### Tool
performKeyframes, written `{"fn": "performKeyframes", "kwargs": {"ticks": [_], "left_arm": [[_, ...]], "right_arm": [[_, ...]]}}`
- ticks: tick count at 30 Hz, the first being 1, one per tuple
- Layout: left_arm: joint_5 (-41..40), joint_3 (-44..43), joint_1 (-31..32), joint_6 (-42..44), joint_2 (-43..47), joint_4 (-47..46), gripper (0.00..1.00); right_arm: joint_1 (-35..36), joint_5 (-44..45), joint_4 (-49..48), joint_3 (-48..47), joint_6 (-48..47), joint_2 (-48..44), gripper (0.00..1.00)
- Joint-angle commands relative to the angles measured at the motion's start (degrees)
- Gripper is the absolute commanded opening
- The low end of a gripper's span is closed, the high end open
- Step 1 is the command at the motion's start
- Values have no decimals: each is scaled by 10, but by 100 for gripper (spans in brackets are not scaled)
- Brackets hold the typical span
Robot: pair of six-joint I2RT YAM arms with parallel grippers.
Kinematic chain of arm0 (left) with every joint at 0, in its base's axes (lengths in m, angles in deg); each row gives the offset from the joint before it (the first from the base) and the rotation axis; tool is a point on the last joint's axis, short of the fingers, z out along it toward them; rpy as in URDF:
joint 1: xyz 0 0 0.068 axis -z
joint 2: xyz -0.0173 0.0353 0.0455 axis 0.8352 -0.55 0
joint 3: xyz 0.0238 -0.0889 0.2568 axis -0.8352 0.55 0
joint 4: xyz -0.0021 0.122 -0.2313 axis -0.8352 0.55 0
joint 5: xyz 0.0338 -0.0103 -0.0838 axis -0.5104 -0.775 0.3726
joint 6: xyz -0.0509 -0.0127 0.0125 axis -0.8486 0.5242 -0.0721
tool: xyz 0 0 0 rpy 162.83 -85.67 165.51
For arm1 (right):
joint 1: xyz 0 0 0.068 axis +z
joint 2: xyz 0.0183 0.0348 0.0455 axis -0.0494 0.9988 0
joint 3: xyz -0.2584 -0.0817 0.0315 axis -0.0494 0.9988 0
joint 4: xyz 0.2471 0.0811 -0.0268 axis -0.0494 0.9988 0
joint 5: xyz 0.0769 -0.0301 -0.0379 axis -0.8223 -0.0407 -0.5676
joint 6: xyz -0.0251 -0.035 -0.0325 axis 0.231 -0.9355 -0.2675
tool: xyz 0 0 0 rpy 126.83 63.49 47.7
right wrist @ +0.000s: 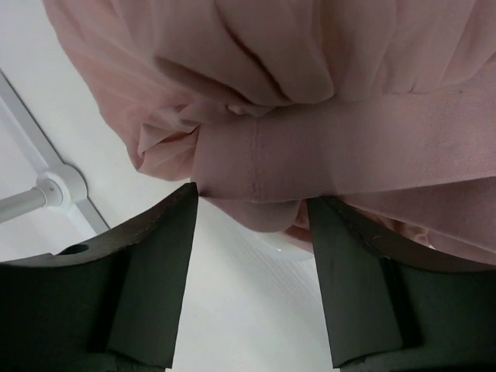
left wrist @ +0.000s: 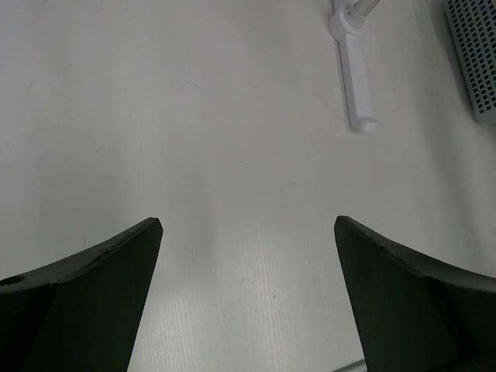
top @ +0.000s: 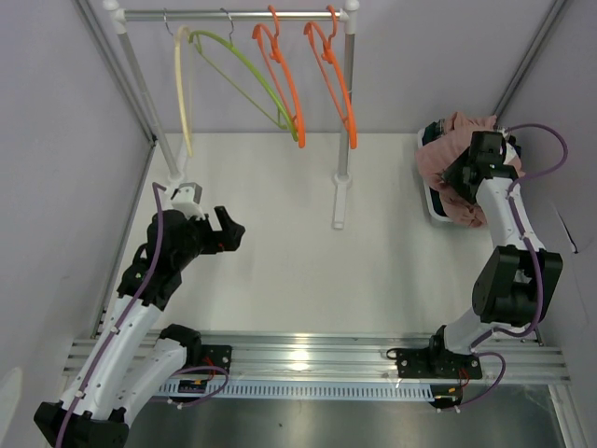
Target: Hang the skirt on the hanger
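Note:
The pink skirt (top: pixel 457 126) lies bunched in a white basket (top: pixel 431 201) at the right side of the table. My right gripper (top: pixel 464 173) is down on it. In the right wrist view the skirt (right wrist: pixel 310 93) fills the top, and a seamed fold of it lies between the tips of my right gripper (right wrist: pixel 252 194), whose jaws stand apart. Several hangers hang on the rail at the back: a pale yellow one (top: pixel 184 93), a green one (top: pixel 252 79) and two orange ones (top: pixel 280 70). My left gripper (top: pixel 231 231) hovers open over bare table (left wrist: pixel 248 225), holding nothing.
The white rack has a rail (top: pixel 233 14) along the back, with a foot (top: pixel 340 201) reaching forward onto the table (left wrist: pixel 355 70). Part of the rack's frame (right wrist: pixel 54 186) shows left of the skirt. The basket's grid wall (left wrist: pixel 474 54) appears at the left wrist view's top right. Walls close in both sides.

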Motion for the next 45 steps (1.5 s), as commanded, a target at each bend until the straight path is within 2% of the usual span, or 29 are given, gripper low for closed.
{"fn": "performKeyframes", "kwargs": {"ticks": [1,8,9,11,12,14,15,22,24,28,31,35,37,40,45], "left_arm": [[8,-2,-3,4,-1,-15,99],[11,-2,-3,4,-4,-16,99],[12,-2,-3,4,-5,-17,99],[13,-2,-3,5,-6,-18,99],[14,-2,-3,5,-6,-18,99],[15,-3,-3,5,-7,-18,99],[14,-3,-3,5,-7,-17,99],[18,-7,-3,9,-7,-16,99],[18,-7,-3,10,-6,-16,99],[19,-7,-3,12,-7,-18,100],[19,-9,-3,13,-6,-18,99],[19,-9,-3,14,-8,-19,99],[22,-9,-3,13,-9,-19,100],[30,-14,-3,7,-14,-19,100],[40,-10,-3,-10,-20,-22,99]], "right_arm": [[-13,15,-16,-28,22,15,61],[-19,51,-23,-28,22,15,49],[-19,56,-25,-27,21,15,42],[-20,60,-27,-28,18,12,34],[-20,62,-28,-28,17,12,23],[-20,63,-24,-36,11,12,12],[-20,63,-22,-39,10,11,1],[-20,23,-6,-73,2,-39,0],[-15,-14,10,-103,0,-50,0],[36,-14,58,-165,-18,-69,0],[109,12,79,-179,-24,-94,0],[212,48,80,-135,-1,-129,0],[274,74,69,-86,25,-142,0],[344,68,36,-8,59,-163,0],[471,85,9,61,92,-115,0]]}}
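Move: The right hand, fingers about two-thirds open, is right at the skirt's waistband; the crumpled skirt's middle is some 2 cm ahead, 2 cm to the right and 3 cm below. Its white basket is centred about 1 cm ahead, 4 cm right and 9 cm down. The rack's right foot stands about 27 cm left, 4 cm back and 15 cm lower. From the idle left hand, the skirt lies roughly 55 cm right, 16 cm ahead and 5 cm below. The right fingers shut on the skirt's waistband while the hand edges 2 or 3 cm right and dips slightly, then keep their pinch. The hand lifts the skirt about 17 cm, then swings it left towards the rack's right foot, some 28 cm across and 10 cm back, sinking about 10 cm at the end and turning counter-clockwise by some 35 degrees. ##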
